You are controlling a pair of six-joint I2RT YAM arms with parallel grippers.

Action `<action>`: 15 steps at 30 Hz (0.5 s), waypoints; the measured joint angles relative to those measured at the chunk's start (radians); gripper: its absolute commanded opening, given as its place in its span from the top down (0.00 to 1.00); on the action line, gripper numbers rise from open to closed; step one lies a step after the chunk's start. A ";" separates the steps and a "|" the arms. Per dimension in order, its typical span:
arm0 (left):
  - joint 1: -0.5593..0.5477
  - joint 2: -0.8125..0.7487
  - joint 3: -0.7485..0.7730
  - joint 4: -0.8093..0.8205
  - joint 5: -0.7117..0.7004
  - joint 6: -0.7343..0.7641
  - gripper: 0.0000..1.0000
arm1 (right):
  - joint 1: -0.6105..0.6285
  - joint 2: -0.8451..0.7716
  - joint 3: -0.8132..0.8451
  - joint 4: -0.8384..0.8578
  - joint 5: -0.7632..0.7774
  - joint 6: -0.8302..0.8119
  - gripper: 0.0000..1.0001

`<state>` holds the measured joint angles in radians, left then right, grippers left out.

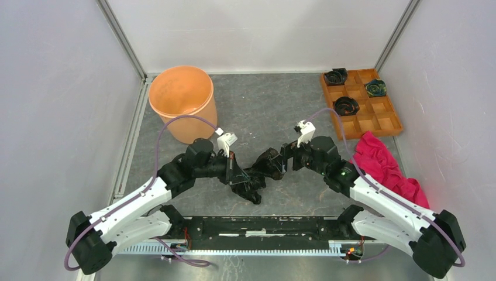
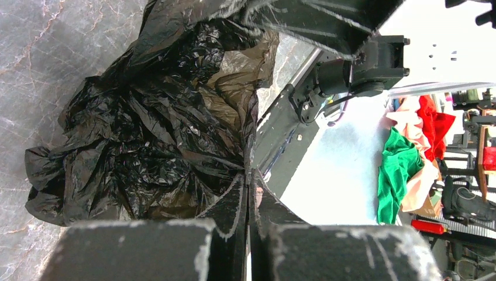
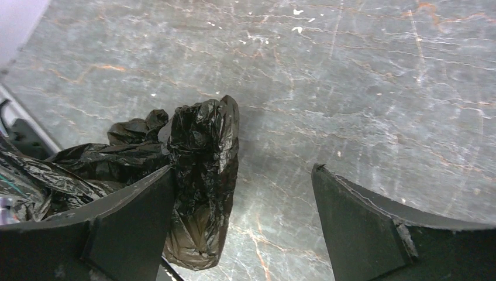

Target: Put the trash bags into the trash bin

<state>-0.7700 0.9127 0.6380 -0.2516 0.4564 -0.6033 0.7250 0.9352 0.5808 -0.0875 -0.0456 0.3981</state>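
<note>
The trash bag (image 1: 261,171), crinkled glossy black film, hangs bunched above the grey table between my two grippers. My left gripper (image 1: 236,173) is shut, and its tips (image 2: 250,175) pinch an edge of the bag (image 2: 146,134), whose bulk spreads toward my right gripper. My right gripper (image 1: 285,160) is open (image 3: 243,168). A hanging fold of the bag (image 3: 202,152) lies against its left finger (image 3: 134,216), inside the gap; the right finger (image 3: 362,222) is clear of it. The trash bin (image 1: 181,99), a round orange bucket, stands upright at the back left, apart from the bag.
An orange-brown compartment tray (image 1: 383,120) with three small black coiled rolls (image 1: 346,105) sits at the back right. A pink-red cloth (image 1: 386,164) lies beside my right arm. Enclosure walls stand at the left, back and right. A black rail (image 1: 263,225) runs along the near edge.
</note>
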 measured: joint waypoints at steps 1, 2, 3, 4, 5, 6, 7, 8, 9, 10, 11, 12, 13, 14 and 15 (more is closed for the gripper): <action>0.000 -0.013 -0.006 0.002 0.000 0.000 0.98 | -0.018 0.001 -0.011 0.021 -0.027 0.008 0.07; 0.000 -0.021 -0.011 0.002 0.000 0.000 0.98 | -0.035 0.001 -0.024 0.039 -0.052 0.018 0.09; 0.000 -0.031 -0.015 0.000 0.000 0.000 0.98 | -0.054 0.001 -0.040 0.073 -0.086 0.034 0.15; 0.000 -0.035 -0.016 -0.002 0.000 0.000 0.98 | -0.067 0.003 -0.055 0.098 -0.116 0.050 0.23; 0.000 -0.035 -0.016 -0.001 0.000 0.000 0.98 | -0.078 0.008 -0.070 0.132 -0.152 0.073 0.31; 0.000 -0.035 -0.016 -0.001 0.000 0.000 0.98 | -0.083 0.019 -0.084 0.168 -0.193 0.094 0.42; 0.000 -0.034 -0.016 -0.002 0.000 0.000 0.98 | -0.084 0.032 -0.101 0.214 -0.232 0.121 0.54; 0.000 -0.032 -0.016 -0.002 0.000 0.000 0.98 | -0.084 0.049 -0.126 0.278 -0.277 0.159 0.64; -0.001 -0.027 -0.014 -0.004 0.000 0.000 0.98 | -0.084 0.064 -0.147 0.325 -0.311 0.184 0.73; -0.001 -0.020 -0.008 -0.008 -0.001 0.000 0.98 | -0.082 0.079 -0.167 0.367 -0.340 0.208 0.81; -0.001 -0.010 0.003 -0.017 -0.004 0.001 0.98 | -0.081 0.095 -0.183 0.393 -0.362 0.232 0.88; -0.002 0.003 0.018 -0.029 -0.011 0.002 0.98 | -0.080 0.114 -0.188 0.401 -0.379 0.246 0.92; -0.002 0.014 0.035 -0.045 -0.023 0.003 0.98 | -0.081 0.127 -0.184 0.398 -0.383 0.244 0.96; -0.002 0.029 0.064 -0.072 -0.052 0.008 0.98 | -0.083 0.138 -0.162 0.357 -0.378 0.231 0.99; -0.002 0.048 0.108 -0.112 -0.093 0.023 0.98 | -0.086 0.150 -0.111 0.283 -0.359 0.206 1.00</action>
<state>-0.7719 0.9611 0.7460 -0.3637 0.3630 -0.5804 0.6388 1.0851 0.4698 0.1959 -0.4046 0.6044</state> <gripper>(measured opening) 0.025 0.052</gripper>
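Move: The trash bag hangs from the left hand's shut fingers. Its free end lies about 3 cm left of the right hand's open fingers, 2 cm nearer the base and 3 cm lower; the bag's slack body is some 13 cm left, 9 cm back and 8 cm below. The wooden tray stands roughly 25 cm ahead and 33 cm right. From the left hand, the free end is about 6 cm ahead and 12 cm right, 3 cm lower; the bin some 27 cm ahead, 20 cm left. The bag's free end is taken between the right fingers: the right hand goes about 3.5 cm left, also back and down roughly 2.5 cm each, easing forward a little at the end. Its left side lifts and its fingers tip down, some 20 degrees in all, while they close from wide open to nearly shut and pinch the plastic. The left hand keeps its pinch and at the end starts forward, 1.5 cm or so. ##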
